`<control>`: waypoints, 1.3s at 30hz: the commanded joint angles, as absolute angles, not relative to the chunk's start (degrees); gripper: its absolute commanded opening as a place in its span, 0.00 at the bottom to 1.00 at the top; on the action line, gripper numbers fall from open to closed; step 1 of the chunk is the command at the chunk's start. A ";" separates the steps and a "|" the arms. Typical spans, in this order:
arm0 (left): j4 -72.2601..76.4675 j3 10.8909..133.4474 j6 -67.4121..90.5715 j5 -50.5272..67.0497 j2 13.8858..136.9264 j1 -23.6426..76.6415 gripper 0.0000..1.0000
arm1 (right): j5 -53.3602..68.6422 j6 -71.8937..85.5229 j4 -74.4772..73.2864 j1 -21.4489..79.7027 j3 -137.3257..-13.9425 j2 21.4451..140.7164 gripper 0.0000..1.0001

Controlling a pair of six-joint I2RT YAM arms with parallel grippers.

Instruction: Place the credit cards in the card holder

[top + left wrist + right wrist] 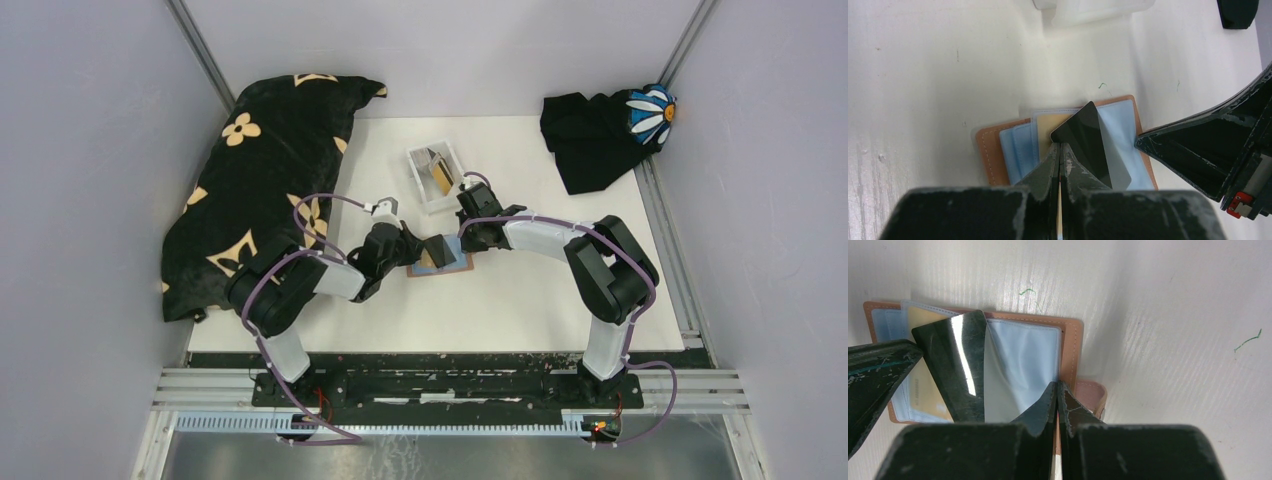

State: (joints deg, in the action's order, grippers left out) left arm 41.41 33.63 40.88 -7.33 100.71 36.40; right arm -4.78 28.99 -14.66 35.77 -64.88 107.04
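Observation:
The tan card holder [452, 266] lies open on the white table, its blue-clear sleeves facing up [1120, 145]. A gold credit card [1048, 126] sits in a sleeve. My left gripper [1060, 148] is shut on the corner of a black credit card [1085, 142]. That card is tilted, its far end under a clear sleeve [1018, 367]. My right gripper [1057, 386] is shut at the holder's right edge [1070, 347], pinching the sleeve's rim beside the snap strap [1093, 395]. Both grippers are at the holder [438, 248].
A white tray [424, 192] with more cards, one of them gold [441, 176], stands just behind the holder. A black flower-print cushion [260, 170] fills the left side. A black cloth with a daisy [600, 135] lies at the back right.

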 commanded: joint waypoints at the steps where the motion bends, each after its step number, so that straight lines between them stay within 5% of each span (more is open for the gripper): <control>1: 39.04 36.40 37.97 -4.56 98.23 36.12 0.03 | -3.34 28.75 -13.36 36.48 -62.04 113.16 0.05; 33: 24.81 40.30 36.30 -4.72 93.80 36.03 0.03 | -3.58 28.59 -13.11 36.48 -62.09 112.72 0.07; 35: 24.41 40.02 36.32 -4.92 93.62 35.88 0.12 | -3.45 28.56 -12.98 36.52 -62.04 112.74 0.07; 37: 23.91 39.99 36.59 -4.72 93.73 35.87 0.32 | -3.36 28.65 -12.80 36.55 -61.92 112.81 0.07; 39: 23.81 40.06 36.80 -4.19 93.96 35.91 0.37 | -3.26 28.74 -12.62 36.52 -61.73 112.85 0.08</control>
State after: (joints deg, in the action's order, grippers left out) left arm 24.12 38.59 38.50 -4.32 95.24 36.07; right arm -4.62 28.62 -14.50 35.77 -64.86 107.04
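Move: The black credit card, lying askew on the open card holder, has its middle about 3 cm to the left hand's right, 1 cm back and 1 cm below. From that hand the holder's middle is about 4 cm right, 2 cm back and 2 cm lower; the white tray is some 14 cm ahead and 3 cm right. For the right hand, still at the holder's right side, the card is roughly 6 cm left, level with it and slightly below. Left hand eases back 1 cm, lifts about 1.5 cm off the card, then dips, opening over its left edge. ##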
